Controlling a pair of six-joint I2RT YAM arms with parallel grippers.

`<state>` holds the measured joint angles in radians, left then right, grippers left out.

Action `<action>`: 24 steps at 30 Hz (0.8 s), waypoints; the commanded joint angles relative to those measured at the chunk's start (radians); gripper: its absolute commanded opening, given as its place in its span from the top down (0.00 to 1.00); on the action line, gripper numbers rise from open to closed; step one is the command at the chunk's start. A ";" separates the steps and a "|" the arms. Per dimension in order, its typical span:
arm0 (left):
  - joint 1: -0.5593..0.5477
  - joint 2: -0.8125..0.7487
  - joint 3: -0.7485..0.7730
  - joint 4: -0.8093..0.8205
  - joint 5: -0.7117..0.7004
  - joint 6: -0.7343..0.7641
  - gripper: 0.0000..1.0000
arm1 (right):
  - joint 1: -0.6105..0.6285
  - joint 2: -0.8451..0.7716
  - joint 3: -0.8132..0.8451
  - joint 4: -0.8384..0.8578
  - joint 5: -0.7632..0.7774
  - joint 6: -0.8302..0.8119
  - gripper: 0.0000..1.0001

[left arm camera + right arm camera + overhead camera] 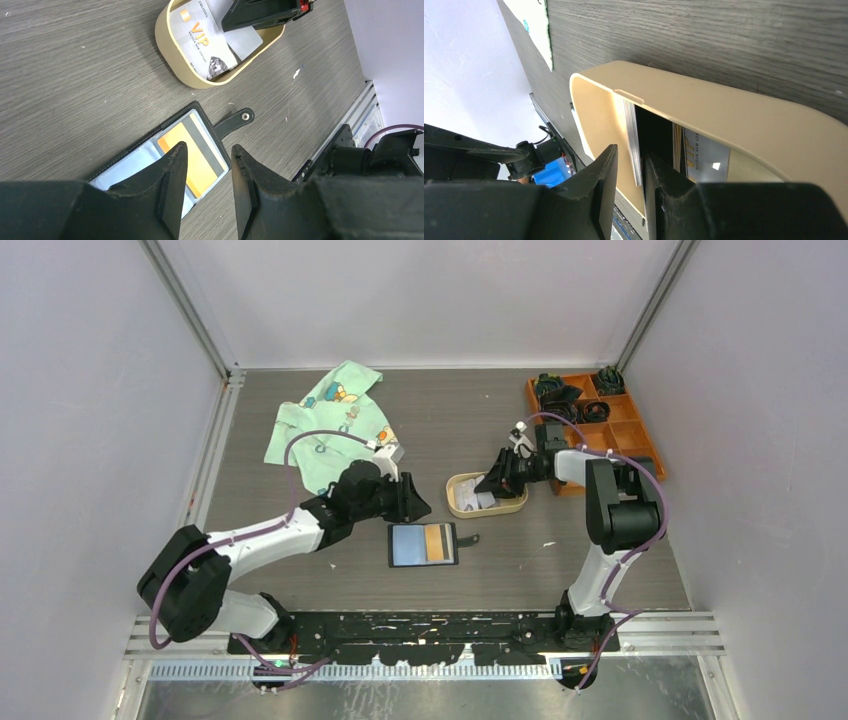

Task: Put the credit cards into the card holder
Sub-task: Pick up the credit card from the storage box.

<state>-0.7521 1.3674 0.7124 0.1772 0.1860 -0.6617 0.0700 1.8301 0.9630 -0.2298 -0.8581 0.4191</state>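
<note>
The black card holder (400, 560) lies open on the table with an orange card (200, 167) in its right pocket; its snap tab (235, 121) sticks out to the side. My left gripper (208, 146) hovers open over the holder's right half, holding nothing. More credit cards sit in the beige oval tray (460, 506), among them a grey VIP card (200, 42). My right gripper (631, 154) reaches into the tray, jaws open, with the edge of an upright grey card (633, 132) in the gap, close to the right finger.
A patterned green cloth (330, 420) lies at the back left. An orange compartment box (628, 436) with black items stands behind the right arm. The metal rail (680, 625) runs along the near edge.
</note>
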 commanded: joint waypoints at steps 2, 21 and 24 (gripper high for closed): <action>0.005 -0.048 -0.016 0.054 -0.003 0.008 0.61 | -0.017 -0.049 0.035 -0.017 -0.031 -0.021 0.70; 0.024 -0.181 -0.168 0.293 0.073 -0.034 0.26 | -0.056 -0.300 0.042 -0.169 0.060 -0.226 0.99; 0.026 -0.171 -0.223 0.471 0.131 -0.080 0.25 | -0.056 -0.357 -0.010 -0.063 -0.115 -0.169 0.99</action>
<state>-0.7326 1.2098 0.5423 0.3592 0.2306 -0.6895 0.0154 1.5677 0.9768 -0.3824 -0.7845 0.2474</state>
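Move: The right hand's parted fingers already straddle a white card standing in the storage box, its middle about 2 cm below them and 1 cm back. The VIP card leans some 3 cm to the hand's left, 1 cm back and 2 cm below; the open card holder lies roughly 11 cm back, 11 cm left and 4 cm below. From the left hand the white card is about 4 cm ahead, 11 cm right and 9 cm below. The right fingers shut on the white card's upper part while the hand eases 1 to 2 cm to the right, then the hand draws the card up out of the storage box, about 6 cm up and some 3 cm right in all, its wrist tilting about 15 degrees and the pinch kept. The left hand, holding nothing, backs off from the box by some 3 cm, up and also back and to its left, and opens its fingers from partly open to wide. ##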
